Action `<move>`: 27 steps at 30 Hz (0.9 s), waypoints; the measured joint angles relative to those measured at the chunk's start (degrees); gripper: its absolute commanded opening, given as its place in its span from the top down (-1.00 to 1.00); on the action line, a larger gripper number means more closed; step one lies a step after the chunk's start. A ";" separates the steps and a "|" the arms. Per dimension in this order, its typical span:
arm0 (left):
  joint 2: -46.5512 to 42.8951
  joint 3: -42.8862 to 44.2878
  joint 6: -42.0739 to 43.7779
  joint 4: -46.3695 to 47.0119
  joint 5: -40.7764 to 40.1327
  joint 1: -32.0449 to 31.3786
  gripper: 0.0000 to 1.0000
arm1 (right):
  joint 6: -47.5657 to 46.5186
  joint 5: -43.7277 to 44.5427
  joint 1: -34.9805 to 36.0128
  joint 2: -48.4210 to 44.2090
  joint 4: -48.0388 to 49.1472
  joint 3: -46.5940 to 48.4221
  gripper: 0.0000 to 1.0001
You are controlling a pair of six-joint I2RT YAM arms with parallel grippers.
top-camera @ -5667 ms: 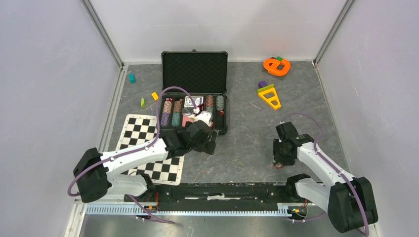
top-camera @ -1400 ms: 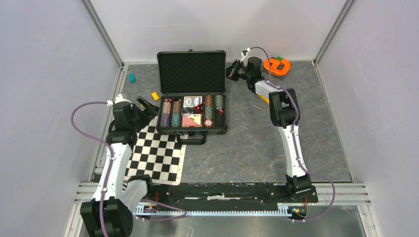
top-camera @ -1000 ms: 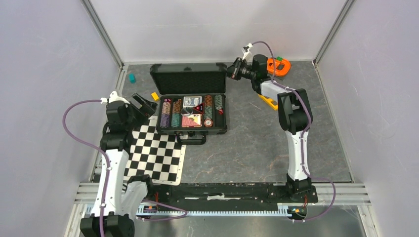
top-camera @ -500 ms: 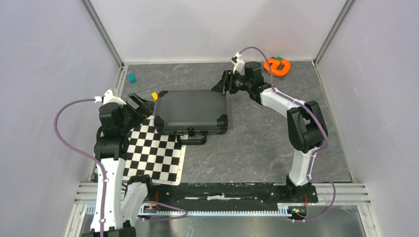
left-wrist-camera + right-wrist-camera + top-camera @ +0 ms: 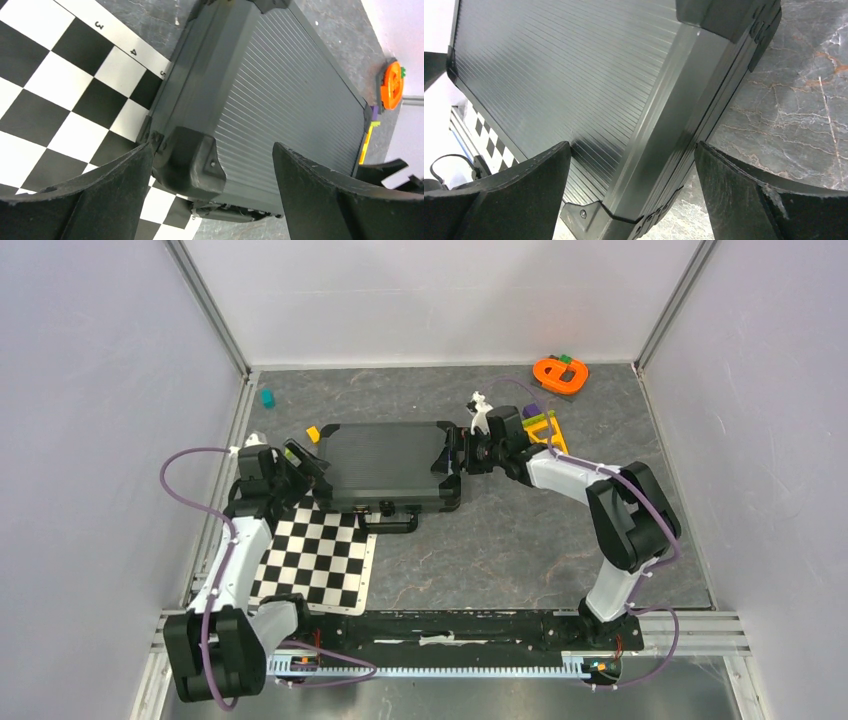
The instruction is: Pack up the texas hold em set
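Observation:
The texas hold em set's black briefcase (image 5: 385, 462) lies with its ribbed lid (image 5: 285, 95) shut, handle (image 5: 390, 526) toward the arms. Chips, cards and dice are hidden inside. My left gripper (image 5: 306, 464) is open at the case's left end. In the left wrist view its fingers (image 5: 105, 195) straddle the near-left corner cap (image 5: 192, 160) without touching. My right gripper (image 5: 453, 451) is open at the case's right end. Its fingers (image 5: 749, 195) stand either side of the right side wall (image 5: 674, 130), one over the lid (image 5: 549, 65), one over the floor.
The black-white checkered mat (image 5: 312, 558) lies under the case's near-left corner. An orange toy (image 5: 560, 373) and a yellow toy (image 5: 548, 432) lie back right. A teal block (image 5: 267, 398) and a small yellow block (image 5: 313, 433) sit back left. Walls enclose three sides.
The lid went from upright to shut over the chips. My right gripper let go, opened and moved to the case's right end. My left gripper moved in to the left corner.

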 measured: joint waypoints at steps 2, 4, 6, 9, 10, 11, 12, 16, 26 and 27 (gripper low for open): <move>1.84 -0.50 -0.63 1.95 -1.05 0.02 -0.82 | 1.51 -0.72 0.07 -0.50 2.64 -2.08 -0.92; 3.58 -0.55 -0.87 3.85 -1.90 0.07 -0.75 | 3.02 -1.44 -0.02 -0.68 5.46 -3.87 -0.88; 5.90 -0.55 -0.92 5.97 -2.21 0.11 -0.64 | 4.09 -1.99 -0.28 -0.68 7.45 -4.98 -0.86; 9.60 -1.18 -1.14 9.49 -1.05 0.11 -0.53 | 4.68 -2.14 -0.35 -0.94 8.76 -5.86 -0.79; 10.80 -1.92 -1.22 11.08 -0.15 0.11 -0.49 | 4.87 -2.14 -0.35 -1.09 9.16 -6.21 -0.77; 12.28 -2.93 -2.12 13.62 1.79 0.11 -0.46 | 5.09 -2.10 -0.37 -1.25 9.38 -6.45 -0.71; 12.79 -3.06 -2.21 14.56 2.49 0.26 -0.45 | 5.38 -1.99 -0.44 -1.49 9.75 -6.84 -0.68; 15.67 -3.04 -2.10 18.88 5.20 0.39 -0.44 | 6.95 -2.05 -1.25 -3.61 11.61 -9.99 -0.50; 30.42 7.61 3.52 26.10 5.92 -7.87 -0.42 | 9.97 -2.10 -3.61 -12.48 14.34 -20.35 -0.26; 32.52 9.46 4.48 26.95 6.38 -8.81 -0.41 | 10.47 -1.42 -3.65 -13.84 14.45 -21.68 -0.26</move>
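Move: The poker case lies closed between the hands, its middle about 15 cm right of the left hand, 6 cm ahead and some 7 cm lower. From the right hand the middle is roughly 14 cm left, level fore-and-aft and 3 cm lower. The case handle sits about 14 cm right of the left hand and 6 cm back; the chessboard's middle is some 13 cm back and 3 cm left. The yellow triangle is about 17 cm right and 4 cm ahead of the right hand. The closed case is clasped by its two short ends and swung clockwise: the left hand sinks about 4.5 cm onto the left end, partly closes astride its edge, then sweeps forward and right, turning clockwise, some 11 cm forward overall. The right hand, already astride the right edge, closes partway and draws that end about 4 cm back and 4 cm right. ##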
